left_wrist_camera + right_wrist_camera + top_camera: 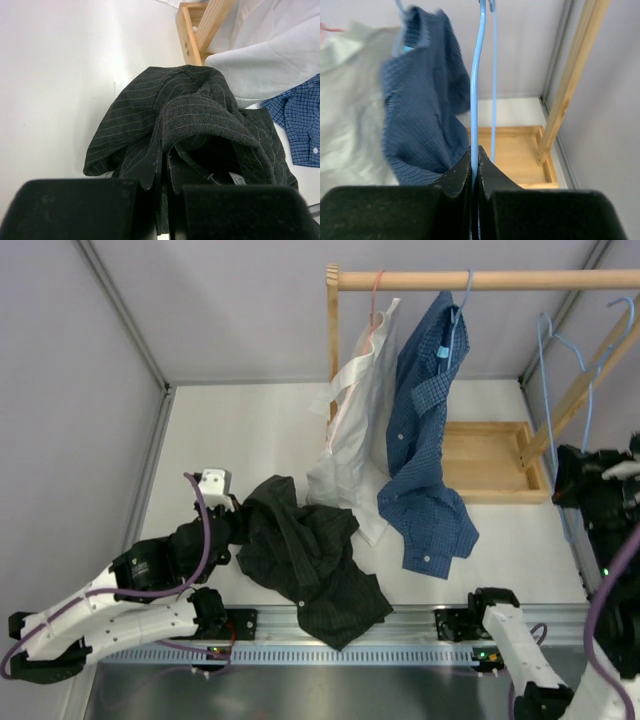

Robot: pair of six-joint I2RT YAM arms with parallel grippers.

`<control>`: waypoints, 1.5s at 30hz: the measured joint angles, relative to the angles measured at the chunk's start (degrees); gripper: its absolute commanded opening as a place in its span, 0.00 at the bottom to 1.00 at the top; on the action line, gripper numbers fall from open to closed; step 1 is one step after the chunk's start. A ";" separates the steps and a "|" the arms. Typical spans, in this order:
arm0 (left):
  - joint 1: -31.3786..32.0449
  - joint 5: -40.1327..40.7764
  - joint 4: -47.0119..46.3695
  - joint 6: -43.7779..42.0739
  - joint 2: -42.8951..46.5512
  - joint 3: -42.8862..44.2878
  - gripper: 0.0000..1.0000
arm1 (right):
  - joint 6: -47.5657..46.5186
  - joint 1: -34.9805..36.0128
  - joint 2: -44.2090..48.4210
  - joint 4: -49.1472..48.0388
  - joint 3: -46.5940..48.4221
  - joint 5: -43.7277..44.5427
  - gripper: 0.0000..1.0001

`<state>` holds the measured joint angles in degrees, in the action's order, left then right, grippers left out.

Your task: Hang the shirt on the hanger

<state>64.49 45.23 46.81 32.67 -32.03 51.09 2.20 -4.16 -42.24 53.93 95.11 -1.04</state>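
The dark finely striped shirt (300,560) lies crumpled on the white table in front of the left arm, its collar end lifted. My left gripper (236,525) is shut on a fold of the shirt (200,115) by the collar, with cloth pinched between its fingers (150,165). The thin light-blue wire hanger (545,380) is held off the rail at the right end of the rack. My right gripper (566,480) is shut on the hanger's wire (475,85), which runs straight up from between its fingertips (462,167).
A wooden rack with a round rail (480,280) and a tray-like base (485,460) stands at the back. A white shirt (355,410) on a pink hanger and a blue checked shirt (425,440) hang from it, their tails reaching the table beside the dark shirt.
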 measured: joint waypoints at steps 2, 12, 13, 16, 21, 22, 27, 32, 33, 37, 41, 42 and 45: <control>0.00 0.31 0.00 0.22 -1.22 0.02 0.00 | 0.04 1.38 4.96 0.76 -0.20 -1.09 0.00; 0.00 0.92 0.31 6.51 -6.67 0.85 0.00 | 3.21 15.61 10.36 1.70 -4.74 -29.20 0.00; 0.00 1.07 0.42 7.23 -7.63 1.42 0.00 | 3.85 16.09 9.75 1.97 -6.69 -31.58 0.00; 0.00 1.22 0.48 9.16 -11.19 3.80 0.00 | 5.81 16.72 7.08 1.99 -11.26 -38.16 0.00; -0.48 1.31 0.44 11.34 -17.09 7.89 0.00 | 8.76 19.58 3.52 1.53 -12.02 -45.48 0.00; -0.83 1.20 0.42 11.56 -18.05 8.46 0.00 | 9.35 20.15 3.45 1.64 -11.74 -46.34 0.00; -4.50 -1.46 0.35 11.08 -21.77 12.33 0.00 | 10.49 22.01 3.63 1.05 -10.93 -48.11 0.00; -9.75 -8.13 -0.33 8.79 -27.19 20.90 0.00 | 10.03 25.66 -1.70 2.08 -7.98 -46.34 0.00; -10.78 -9.51 -0.61 8.37 -28.20 22.29 0.00 | 10.08 26.14 -2.93 1.90 -7.54 -46.31 0.00; -13.77 -13.73 -1.95 7.85 -30.38 23.67 0.00 | 11.13 27.96 -6.27 1.70 -6.84 -46.14 0.00; -15.65 -16.72 -3.10 7.82 -30.16 23.15 0.00 | 13.94 28.63 -6.88 0.11 -7.39 -46.69 0.00; -15.96 -17.31 -3.34 7.80 -30.10 23.15 0.00 | 14.47 28.85 -6.91 -0.02 -7.48 -46.73 0.00; -16.50 -18.43 -3.56 7.74 -29.99 23.15 0.00 | 15.21 29.83 -6.88 -1.14 -8.31 -46.38 0.00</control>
<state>47.99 26.81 43.24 40.40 -62.02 74.24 17.41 25.67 -49.12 52.80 86.80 -47.42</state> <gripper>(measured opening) 0.025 0.003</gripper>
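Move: The black shirt's collar, already pinched in the left fingers, lies about 50 cm to the right hand's left, roughly level with it in reach and 22 cm lower; the right hand already holds the blue hanger. The blue checked shirt hangs some 15 cm left of the right hand, 17 cm ahead and 25 cm lower. From the left hand the collar is 2 cm ahead and 3 cm right, the white shirt 17 cm ahead and 22 cm right at its height. Right hand swings its hanger about 20 cm left, turning counter-clockwise, towards the collar; left hand carries collar forward-right. ##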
